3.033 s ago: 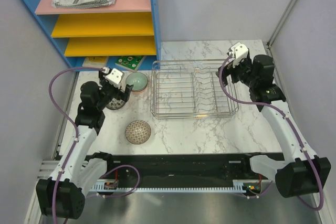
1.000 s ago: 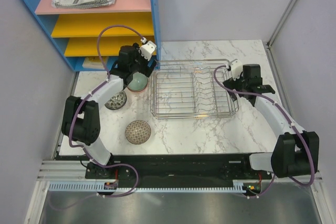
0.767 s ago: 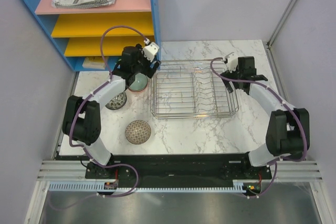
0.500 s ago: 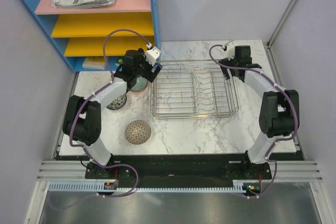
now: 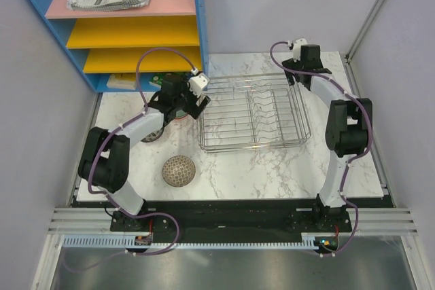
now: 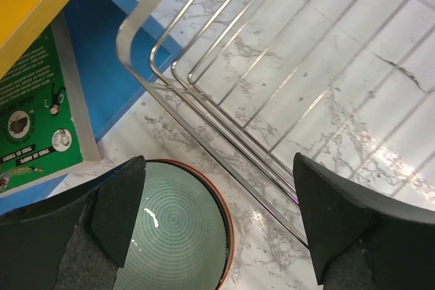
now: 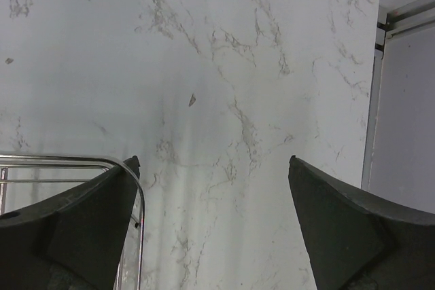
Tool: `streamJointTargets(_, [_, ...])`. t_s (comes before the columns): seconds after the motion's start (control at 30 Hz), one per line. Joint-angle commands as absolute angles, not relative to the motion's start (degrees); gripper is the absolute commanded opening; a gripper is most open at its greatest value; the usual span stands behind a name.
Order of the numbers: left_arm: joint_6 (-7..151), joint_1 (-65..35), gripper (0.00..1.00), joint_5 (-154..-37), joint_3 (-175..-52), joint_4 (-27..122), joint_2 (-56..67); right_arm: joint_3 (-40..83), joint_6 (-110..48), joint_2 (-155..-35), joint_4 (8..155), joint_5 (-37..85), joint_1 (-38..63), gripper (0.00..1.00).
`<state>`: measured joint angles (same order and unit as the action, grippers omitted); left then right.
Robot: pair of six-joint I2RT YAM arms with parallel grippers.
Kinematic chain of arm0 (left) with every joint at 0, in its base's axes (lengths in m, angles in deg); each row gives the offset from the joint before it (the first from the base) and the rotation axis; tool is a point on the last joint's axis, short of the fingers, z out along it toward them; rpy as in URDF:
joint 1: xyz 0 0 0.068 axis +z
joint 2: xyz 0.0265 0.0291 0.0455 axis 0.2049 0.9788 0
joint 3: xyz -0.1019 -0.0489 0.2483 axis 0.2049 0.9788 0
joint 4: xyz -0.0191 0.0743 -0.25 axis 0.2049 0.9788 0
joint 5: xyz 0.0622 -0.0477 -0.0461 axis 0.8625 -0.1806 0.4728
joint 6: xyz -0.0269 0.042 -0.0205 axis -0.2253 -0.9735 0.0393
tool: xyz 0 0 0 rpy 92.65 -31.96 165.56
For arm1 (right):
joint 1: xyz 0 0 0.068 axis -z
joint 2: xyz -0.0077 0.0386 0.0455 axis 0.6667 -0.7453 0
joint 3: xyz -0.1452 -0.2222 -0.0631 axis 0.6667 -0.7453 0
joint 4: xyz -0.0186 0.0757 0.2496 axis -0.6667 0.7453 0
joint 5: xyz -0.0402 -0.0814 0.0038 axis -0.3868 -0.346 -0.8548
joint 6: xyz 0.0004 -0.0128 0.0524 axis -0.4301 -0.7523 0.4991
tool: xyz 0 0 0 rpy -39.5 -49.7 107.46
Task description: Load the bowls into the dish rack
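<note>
My left gripper hangs open over the pale green bowl with a reddish rim, which sits just left of the dish rack. In the left wrist view the bowl lies under the left finger, and the rack's chrome corner runs between the jaws. A beige mesh bowl lies upside down near the front. A dark patterned bowl is partly hidden by my left forearm. My right gripper is open at the rack's far right corner, with the corner rail between its fingers.
A blue shelf unit with yellow and pink boards stands at the back left, close behind the left gripper. A green booklet lies at its foot. Walls close in the table at the back and right.
The right arm has swung back from the rack's right side to its far right corner. The left gripper has crept right over the green bowl. The rack looks slightly turned.
</note>
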<state>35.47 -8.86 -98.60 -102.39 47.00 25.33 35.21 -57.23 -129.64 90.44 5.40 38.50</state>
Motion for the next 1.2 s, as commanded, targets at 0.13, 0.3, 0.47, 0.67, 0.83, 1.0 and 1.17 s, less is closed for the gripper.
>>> streamJointTargets(0.13, [31.58,-12.08,0.95,-104.58,-97.96,51.19,18.3,47.6,-55.36,-136.69,87.69,2.45,39.53,0.98])
streamJointTargets(0.3, [30.25,-15.77,0.95,-104.76,-96.64,53.92,17.59,52.45,-54.66,-139.86,88.83,2.98,39.53,0.98])
streamJointTargets(0.47, [29.47,-19.54,0.95,-105.2,-95.32,56.46,17.06,57.55,-55.09,-142.59,90.24,2.45,39.53,0.98])
streamJointTargets(0.67, [28.76,-23.24,0.95,-106.43,-94.88,59.8,16.1,60.01,-56.68,-143.99,90.59,1.92,39.53,0.98])
streamJointTargets(0.83, [27.27,-27.27,0.95,-107.92,-94.79,62.79,15.39,61.33,-56.42,-145.23,90.42,2.1,39.79,0.98])
streamJointTargets(1.0, [26.3,-31.67,0.95,-108.89,-94.79,65.43,15.3,62.29,-55.71,-145.66,90.42,3.42,39.79,0.98])
streamJointTargets(1.17, [25.51,-37.47,0.94,-108.54,-95.06,66.75,15.83,62.91,-55.63,-146.02,90.51,3.77,39.79,0.98])
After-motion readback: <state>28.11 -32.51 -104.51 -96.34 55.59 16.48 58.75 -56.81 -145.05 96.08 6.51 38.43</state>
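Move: The dish rack's middle is some 22 cm to the right of the left hand, about 3 cm back and a little lower. From that hand, the green bowl lies about 7 cm left, roughly level, and 8 cm below; the speckled bowl some 20 cm left and 8 cm back; the brown bowl about 8 cm left and 25 cm back. From the right hand, at the rack's far right corner, its middle is about 19 cm back and 16 cm left. Left hand pushes the rack's left side back and right, some 20 cm, while right carries its far corner forward. ##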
